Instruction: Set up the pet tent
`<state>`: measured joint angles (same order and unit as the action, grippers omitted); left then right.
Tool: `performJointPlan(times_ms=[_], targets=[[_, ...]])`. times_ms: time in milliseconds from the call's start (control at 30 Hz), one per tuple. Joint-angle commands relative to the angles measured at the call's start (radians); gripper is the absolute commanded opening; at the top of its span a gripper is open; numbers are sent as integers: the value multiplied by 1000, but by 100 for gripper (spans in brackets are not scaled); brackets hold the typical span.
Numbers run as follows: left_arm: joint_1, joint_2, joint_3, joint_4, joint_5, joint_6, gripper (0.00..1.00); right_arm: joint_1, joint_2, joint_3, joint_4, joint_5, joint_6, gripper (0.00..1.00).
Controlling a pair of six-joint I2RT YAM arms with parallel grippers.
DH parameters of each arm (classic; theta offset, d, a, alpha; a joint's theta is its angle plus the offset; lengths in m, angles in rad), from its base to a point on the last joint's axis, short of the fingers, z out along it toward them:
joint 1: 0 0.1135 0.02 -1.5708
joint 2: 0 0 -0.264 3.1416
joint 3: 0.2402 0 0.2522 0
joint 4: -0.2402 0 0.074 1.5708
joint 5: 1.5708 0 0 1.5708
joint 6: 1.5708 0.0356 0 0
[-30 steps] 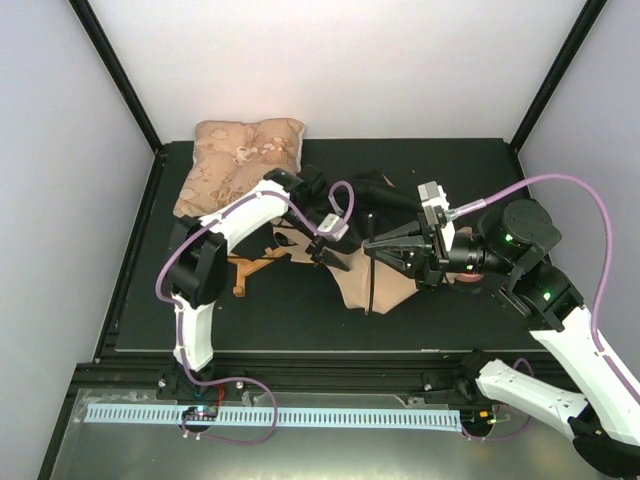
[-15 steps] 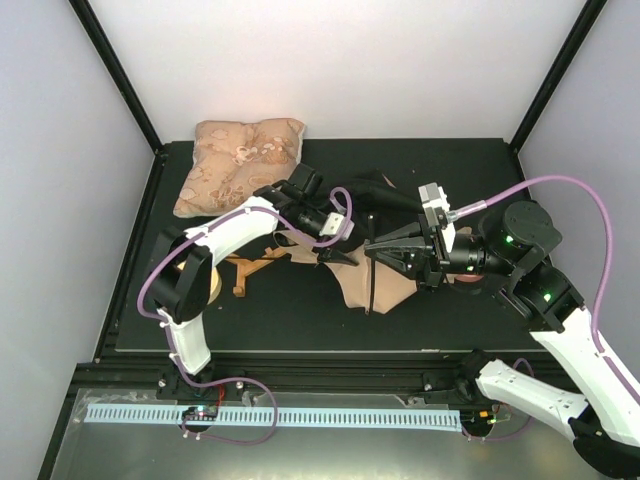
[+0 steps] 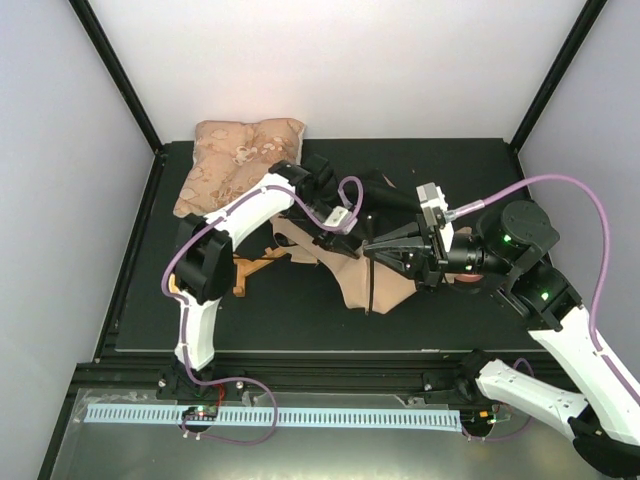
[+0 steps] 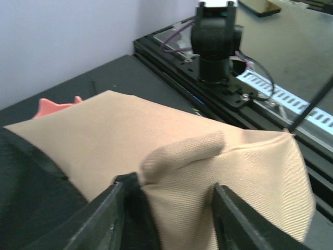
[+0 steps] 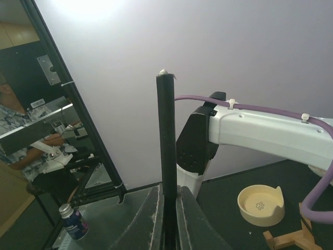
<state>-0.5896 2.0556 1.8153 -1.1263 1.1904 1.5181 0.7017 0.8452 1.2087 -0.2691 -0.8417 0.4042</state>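
Note:
The pet tent (image 3: 372,288) lies crumpled mid-table, tan canvas with black lining (image 4: 31,187). My left gripper (image 3: 335,237) is around a raised fold near its middle. In the left wrist view a bunched fold of tan canvas (image 4: 179,172) fills the gap between the fingers (image 4: 106,211) and touches both, and the left gripper (image 4: 169,205) is still closing on that fold. My right gripper (image 3: 374,250) hovers over the tent, shut on a thin black pole (image 3: 368,290). The pole (image 5: 166,135) stands straight up between the right gripper's (image 5: 167,192) fingers in the right wrist view.
A beige floral cushion (image 3: 240,160) lies at the back left. A small wooden stand (image 3: 250,268) sits left of the tent, with a cream pet bowl (image 5: 260,204) near it. Something pink (image 4: 54,105) peeks from behind the canvas. Black frame posts mark the table's corners.
My left gripper has shifted a little toward the back of the table over the tent, and its jaws have narrowed onto the canvas fold. The right arm and pole have stayed put.

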Motion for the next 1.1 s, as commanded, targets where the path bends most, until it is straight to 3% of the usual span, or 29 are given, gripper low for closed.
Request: performJointPlan(times_ms=[0,133,200,433,600,800,1067], targets=[[0,-30,-44,-114,13,82,42,-1,14,-19,-37,2,32,1],[0,-112,-142,65,-33,-76,19,-2,11,-16,-50,5,29,1],[-1,-150,-168,125,-55,-145,2,-1,9,-15,-58,10,24,1],[-7,-324,-357,432,-105,-412,2,-1,3,-28,-134,52,-5,1],[-25,-497,-517,764,-207,-831,2,-2,-3,-69,-218,82,-44,1],[-76,-661,-577,859,-298,-1120,2,-2,-20,-93,-263,93,-95,1],[-144,-738,-439,743,-384,-1373,1,-1,5,-102,-343,100,-163,1]])
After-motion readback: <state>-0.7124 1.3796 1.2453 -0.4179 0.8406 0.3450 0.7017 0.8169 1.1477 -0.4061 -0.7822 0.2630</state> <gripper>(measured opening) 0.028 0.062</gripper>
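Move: The tent's beige fabric fold lies between and just beyond the left hand's open fingers, about 2 cm back, 2 cm left and 2 cm below. From that hand the lower end of the dark pole is roughly 13 cm back, 3 cm right and 12 cm lower; the pink bowl stands level with it, some 26 cm right. From the right hand, gripping the pole, the fold is about 14 cm ahead, 1 cm left and 28 cm down. The beige fold is pinched as the left fingers shut on it while that hand dips back, left and down some 3 cm; it is then lifted about 11 cm and drawn back towards the pole, the hand swinging some 30 degrees counter-clockwise. The right fingers keep their grip on the upright pole and later lower it about 4 cm. ##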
